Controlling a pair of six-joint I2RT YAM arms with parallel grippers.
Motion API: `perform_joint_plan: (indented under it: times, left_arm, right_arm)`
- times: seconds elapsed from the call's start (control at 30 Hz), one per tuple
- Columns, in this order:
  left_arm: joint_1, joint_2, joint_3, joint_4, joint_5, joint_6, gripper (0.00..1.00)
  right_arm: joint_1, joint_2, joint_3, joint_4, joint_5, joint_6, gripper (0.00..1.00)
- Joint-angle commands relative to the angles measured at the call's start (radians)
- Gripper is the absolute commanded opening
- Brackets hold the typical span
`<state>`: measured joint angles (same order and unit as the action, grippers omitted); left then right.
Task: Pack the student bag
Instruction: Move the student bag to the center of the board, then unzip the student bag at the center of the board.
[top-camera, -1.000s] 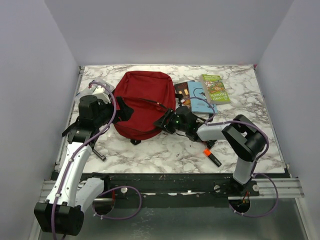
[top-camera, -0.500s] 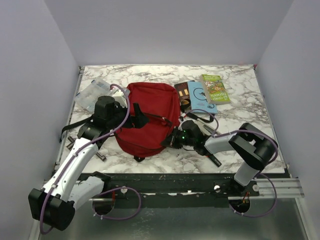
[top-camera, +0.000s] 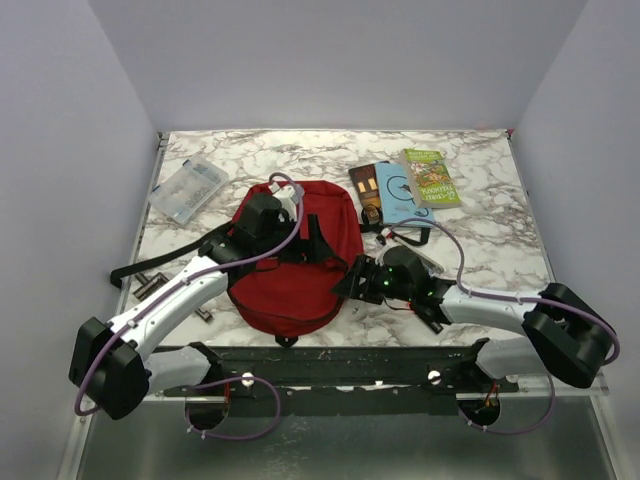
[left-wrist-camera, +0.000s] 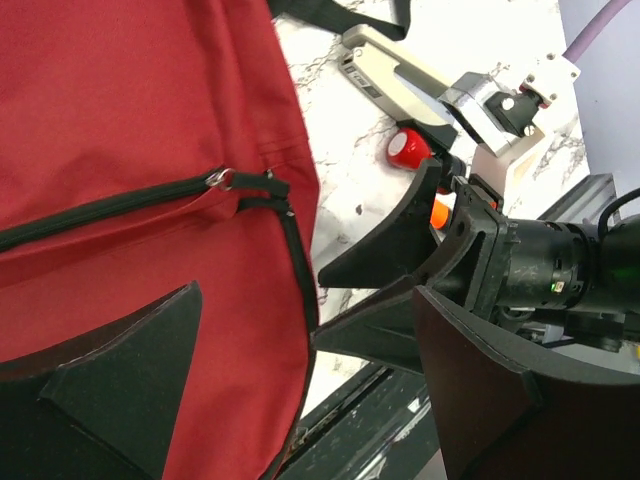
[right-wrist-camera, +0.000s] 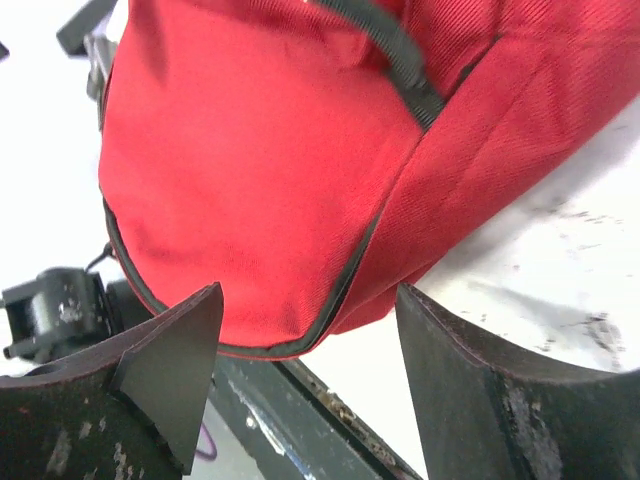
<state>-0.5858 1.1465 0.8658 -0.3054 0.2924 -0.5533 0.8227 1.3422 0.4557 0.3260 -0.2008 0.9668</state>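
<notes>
The student bag (top-camera: 295, 275), dark red with a black zipper, lies flat near the table's front edge. My left gripper (top-camera: 305, 238) hovers over its upper part, jaws wide apart with nothing between them. In the left wrist view the bag (left-wrist-camera: 140, 130) fills the left side, its zipper pull (left-wrist-camera: 222, 180) lying shut, and the left gripper (left-wrist-camera: 310, 400) spans the bag's right edge. My right gripper (top-camera: 352, 283) sits at the bag's right front corner. In the right wrist view that corner (right-wrist-camera: 300, 200) lies just ahead of the open right gripper (right-wrist-camera: 310, 370), untouched.
A clear plastic case (top-camera: 187, 188) lies at the back left. Books (top-camera: 405, 185) sit at the back right. Black straps (top-camera: 150, 265) trail left of the bag. A small red-capped item (left-wrist-camera: 408, 150) lies right of the bag. The table's front rail (right-wrist-camera: 330, 420) is close below.
The bag has slid toward the front and right. My left arm swung right over it. My right gripper moved forward, shut briefly, then opened off the bag's corner.
</notes>
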Motion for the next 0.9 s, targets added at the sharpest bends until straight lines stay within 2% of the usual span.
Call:
perform_joint_plan:
  times: [0.0, 0.13, 0.2, 0.3, 0.4, 0.5, 0.57, 0.63, 0.77, 0.87]
  left_arm:
    - [-0.086, 0.084, 0.117, 0.001, -0.128, 0.018, 0.86]
    - [-0.129, 0.209, 0.246, -0.128, -0.248, 0.029, 0.77]
    - [-0.132, 0.266, 0.314, -0.204, -0.278, -0.031, 0.65]
    - [-0.142, 0.33, 0.378, -0.286, -0.284, -0.181, 0.64]
    - [-0.141, 0.385, 0.394, -0.314, -0.2, -0.362, 0.62]
    - [-0.142, 0.448, 0.397, -0.31, -0.121, -0.509, 0.53]
    - [-0.142, 0.51, 0.412, -0.31, -0.053, -0.569, 0.5]
    - [-0.147, 0.55, 0.42, -0.3, -0.018, -0.618, 0.5]
    - [-0.146, 0.577, 0.395, -0.271, -0.051, -0.734, 0.5]
    - [-0.141, 0.617, 0.412, -0.261, -0.052, -0.759, 0.5]
  right_arm:
    - [-0.036, -0.057, 0.007, -0.094, 0.127, -0.004, 0.75]
    - [-0.08, -0.035, 0.001, -0.05, 0.134, 0.05, 0.73]
    - [-0.083, -0.006, 0.0, -0.016, 0.136, 0.059, 0.71]
    - [-0.082, 0.049, 0.026, 0.009, 0.127, 0.05, 0.69]
    - [-0.083, 0.12, 0.017, 0.077, 0.107, 0.064, 0.56]
    - [-0.083, 0.177, -0.028, 0.222, 0.058, 0.063, 0.47]
    - [-0.083, 0.202, -0.056, 0.296, 0.034, 0.058, 0.38]
    - [-0.083, 0.218, -0.057, 0.317, 0.016, 0.047, 0.24]
    - [-0.083, 0.217, -0.077, 0.329, 0.032, 0.044, 0.01]
    - [-0.082, 0.184, -0.073, 0.251, 0.088, 0.019, 0.01]
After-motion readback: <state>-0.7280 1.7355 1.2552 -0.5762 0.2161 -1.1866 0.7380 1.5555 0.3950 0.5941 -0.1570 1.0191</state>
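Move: Barely 4 cm ahead of the right hand and some 4 cm below lies the student bag's right edge, its zipper end about 8 cm ahead and 2 cm left, 4 cm below. Around 15 cm to this hand's right lie the red cap, 6 cm ahead, and the stapler, 11 cm ahead and 3 cm farther right. From the left hand that bag edge is roughly 9 cm right, 2 cm ahead and 13 cm down. Dipping about 5 cm after an almost 4 cm reach forward, the right hand turns slightly clockwise and shuts its open fingers on the bag's right edge, pinching the red cloth. The left hand goes some 8 cm right, then sinks towards the edge just beyond, tipping its fingers about 40 degrees steeper and half closing; contact there can't be seen. ##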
